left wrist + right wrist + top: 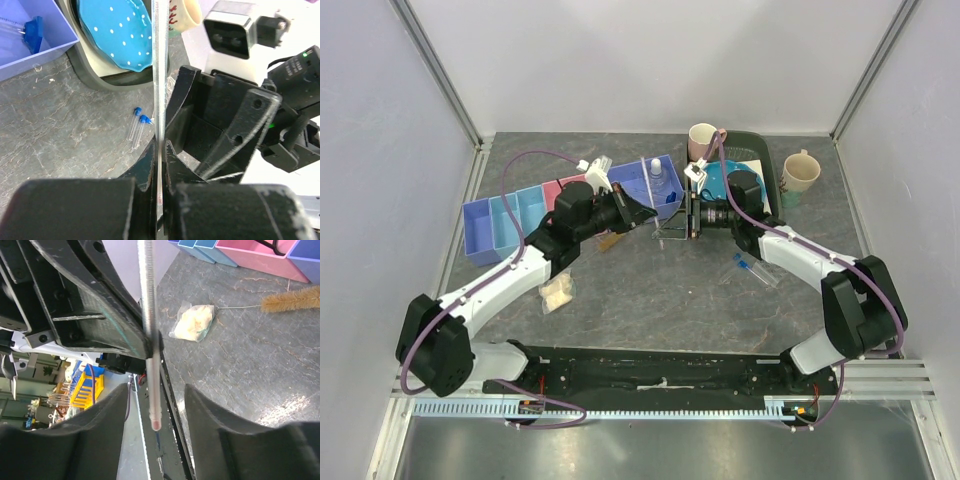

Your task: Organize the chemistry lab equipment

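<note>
My left gripper (642, 213) (160, 150) is shut on a thin clear rod (160, 75) with a red tip (156, 425), and holds it above the table. The rod also shows in the top view (645, 185). My right gripper (682, 218) (156, 390) faces the left one. It is open, with the rod's tip end between its fingers (95, 435) and no contact seen. Two blue-capped vials (755, 268) (137, 125) lie on the table. A small clear bag (558, 292) (196, 322) lies near the left arm. A white-capped bottle (657, 180) stands in the purple bin (672, 172).
A row of blue bins (505, 225) and a pink bin (563, 188) stand at the back left. A bristle brush (292, 299) lies in front of them. A blue dotted plate (120, 30) sits on a dark tray (760, 150) at the back right, with two mugs (702, 140) (802, 172).
</note>
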`<action>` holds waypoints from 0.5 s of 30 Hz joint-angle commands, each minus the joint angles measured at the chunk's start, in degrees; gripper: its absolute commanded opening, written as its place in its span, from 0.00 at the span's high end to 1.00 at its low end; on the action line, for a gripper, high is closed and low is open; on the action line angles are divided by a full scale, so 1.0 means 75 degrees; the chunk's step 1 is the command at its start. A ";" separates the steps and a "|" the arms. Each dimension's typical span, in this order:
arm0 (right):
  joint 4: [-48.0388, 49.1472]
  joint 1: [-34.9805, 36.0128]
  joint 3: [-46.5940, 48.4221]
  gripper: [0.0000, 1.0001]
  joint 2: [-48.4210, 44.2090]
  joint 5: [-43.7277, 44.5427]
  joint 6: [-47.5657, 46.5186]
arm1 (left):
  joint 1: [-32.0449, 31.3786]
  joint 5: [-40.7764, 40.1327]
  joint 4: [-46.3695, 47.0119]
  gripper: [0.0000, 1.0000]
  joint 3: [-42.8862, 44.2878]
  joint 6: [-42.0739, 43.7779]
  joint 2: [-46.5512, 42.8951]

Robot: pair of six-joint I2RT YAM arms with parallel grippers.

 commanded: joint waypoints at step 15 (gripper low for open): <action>0.1859 0.0098 0.0132 0.94 0.0306 -0.0253 0.1737 | 0.0021 -0.0509 0.0844 0.94 -0.0357 -0.0720 -0.0795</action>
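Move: The left gripper already holds the glass rod, its lower part some 3 cm back, 1 cm to the right and 4 cm below that hand point. This lower part stands between the right gripper's open fingers, right at its hand point. Roughly 20 cm below the right hand, the blue tray lies about 17 cm ahead and 4 cm left, the brush about 4 cm ahead and 12 cm left, and the plate about 17 cm ahead and 18 cm right. Close the right gripper from a bit over half open to nearly shut, pinching the rod's lower part beneath the left fingers, while easing that hand up about 1.5 cm and slightly left. Keep the left gripper shut on the rod and let it rise and drift left by about the same amount. ##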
